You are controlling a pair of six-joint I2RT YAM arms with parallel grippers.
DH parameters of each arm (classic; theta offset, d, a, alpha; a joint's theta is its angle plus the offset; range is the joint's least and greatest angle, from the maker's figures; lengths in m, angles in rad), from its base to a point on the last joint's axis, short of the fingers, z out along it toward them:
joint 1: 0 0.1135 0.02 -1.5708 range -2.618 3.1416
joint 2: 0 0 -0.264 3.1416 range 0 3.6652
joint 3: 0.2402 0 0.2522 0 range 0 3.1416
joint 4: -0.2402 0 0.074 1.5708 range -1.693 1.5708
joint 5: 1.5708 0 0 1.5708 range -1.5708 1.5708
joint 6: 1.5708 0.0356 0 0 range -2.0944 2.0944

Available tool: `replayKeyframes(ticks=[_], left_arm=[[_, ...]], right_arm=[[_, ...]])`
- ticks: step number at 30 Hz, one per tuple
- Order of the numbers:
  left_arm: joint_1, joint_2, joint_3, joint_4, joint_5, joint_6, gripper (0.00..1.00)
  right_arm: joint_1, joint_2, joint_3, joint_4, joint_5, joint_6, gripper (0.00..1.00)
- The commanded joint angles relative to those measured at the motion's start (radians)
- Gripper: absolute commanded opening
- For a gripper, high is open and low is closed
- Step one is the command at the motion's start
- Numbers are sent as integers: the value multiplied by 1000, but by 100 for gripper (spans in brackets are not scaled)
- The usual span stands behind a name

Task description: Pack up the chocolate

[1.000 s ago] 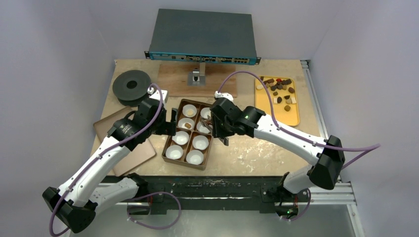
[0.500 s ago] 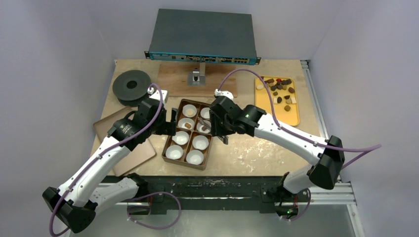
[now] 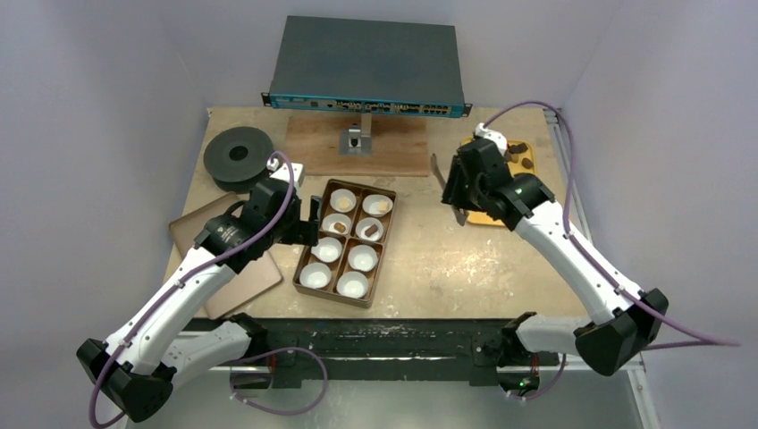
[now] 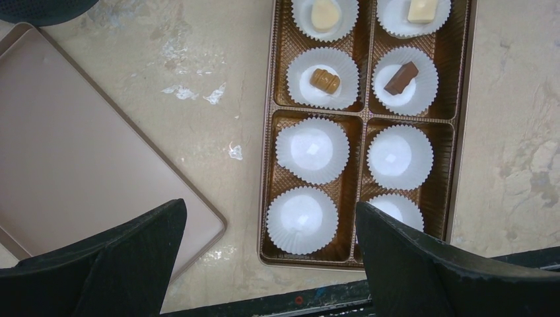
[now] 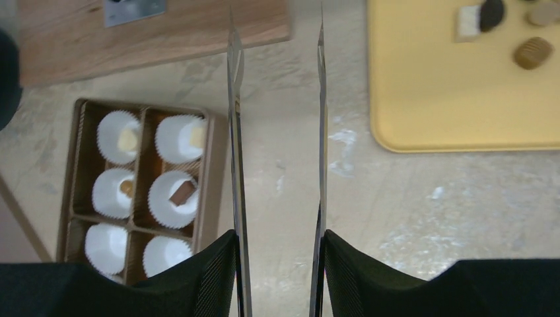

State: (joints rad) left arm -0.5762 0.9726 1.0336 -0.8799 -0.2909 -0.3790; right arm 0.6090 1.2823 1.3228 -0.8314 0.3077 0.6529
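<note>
The brown box (image 3: 305, 259) holds white paper cups. Chocolate fills its far four cups: two cream pieces (image 4: 324, 13), a tan round one (image 4: 325, 79) and a brown block (image 4: 401, 77). The near cups (image 4: 312, 149) are bare. More chocolate (image 5: 533, 53) lies on the yellow tray (image 3: 529, 211) at the right. My left gripper (image 4: 271, 211) hovers open by the middle of the box's left side. My right gripper (image 5: 276, 20), with thin metal blades, hangs open and holds nothing between the box and the tray, by the tray's left edge (image 3: 447, 189).
A tan flat lid (image 3: 192, 234) lies left of the box, a black spool (image 3: 239, 154) behind it. A wooden board (image 3: 357, 143) with a metal bracket and a dark network switch (image 3: 366, 63) sit at the back. Walls close in on both sides.
My right arm has swung from over the box to the right, up to the yellow tray, its blades wider apart. A brown block now shows in the cup it left. The left arm is still.
</note>
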Motion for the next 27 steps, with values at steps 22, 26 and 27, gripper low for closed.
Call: replayKeyframes(ticks=[22,26,27], left_arm=[[5,-28,-18,41,38,8,100],[5,-28,-17,42,41,10,100],[6,-29,-18,43,41,11,100]], right_arm=[[-460,42,-179,152,-20,-170,50],[-527,29,-200,147,-8,-190,50],[-540,23,-205,145,-8,-189,49]])
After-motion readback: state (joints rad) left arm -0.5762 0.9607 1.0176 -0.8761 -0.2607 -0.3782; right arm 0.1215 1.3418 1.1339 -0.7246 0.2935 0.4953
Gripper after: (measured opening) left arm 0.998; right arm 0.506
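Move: The dark oval chocolate on the yellow tray lies about 13 cm ahead of the tong-holding right gripper, 20 cm to its right and roughly 20 cm below. A white chocolate sits against it, 1 cm nearer and 2 cm to its left; the shell-shaped chocolate is 4 cm nearer and 5 cm to its right. The box's middle lies 7 cm back from the right gripper and 25 cm left. From the left gripper the oval one is about 19 cm ahead, 52 cm right. Swing the right gripper with the empty tongs away from the box, to the right about 16 cm, sinking some 8 cm and easing a little forward, until the tongs' tips come over the chocolates on the yellow tray. Turn the wrist clockwise roughly 20 degrees on the way; keep the grip on the tongs unchanged, their arms still apart. ##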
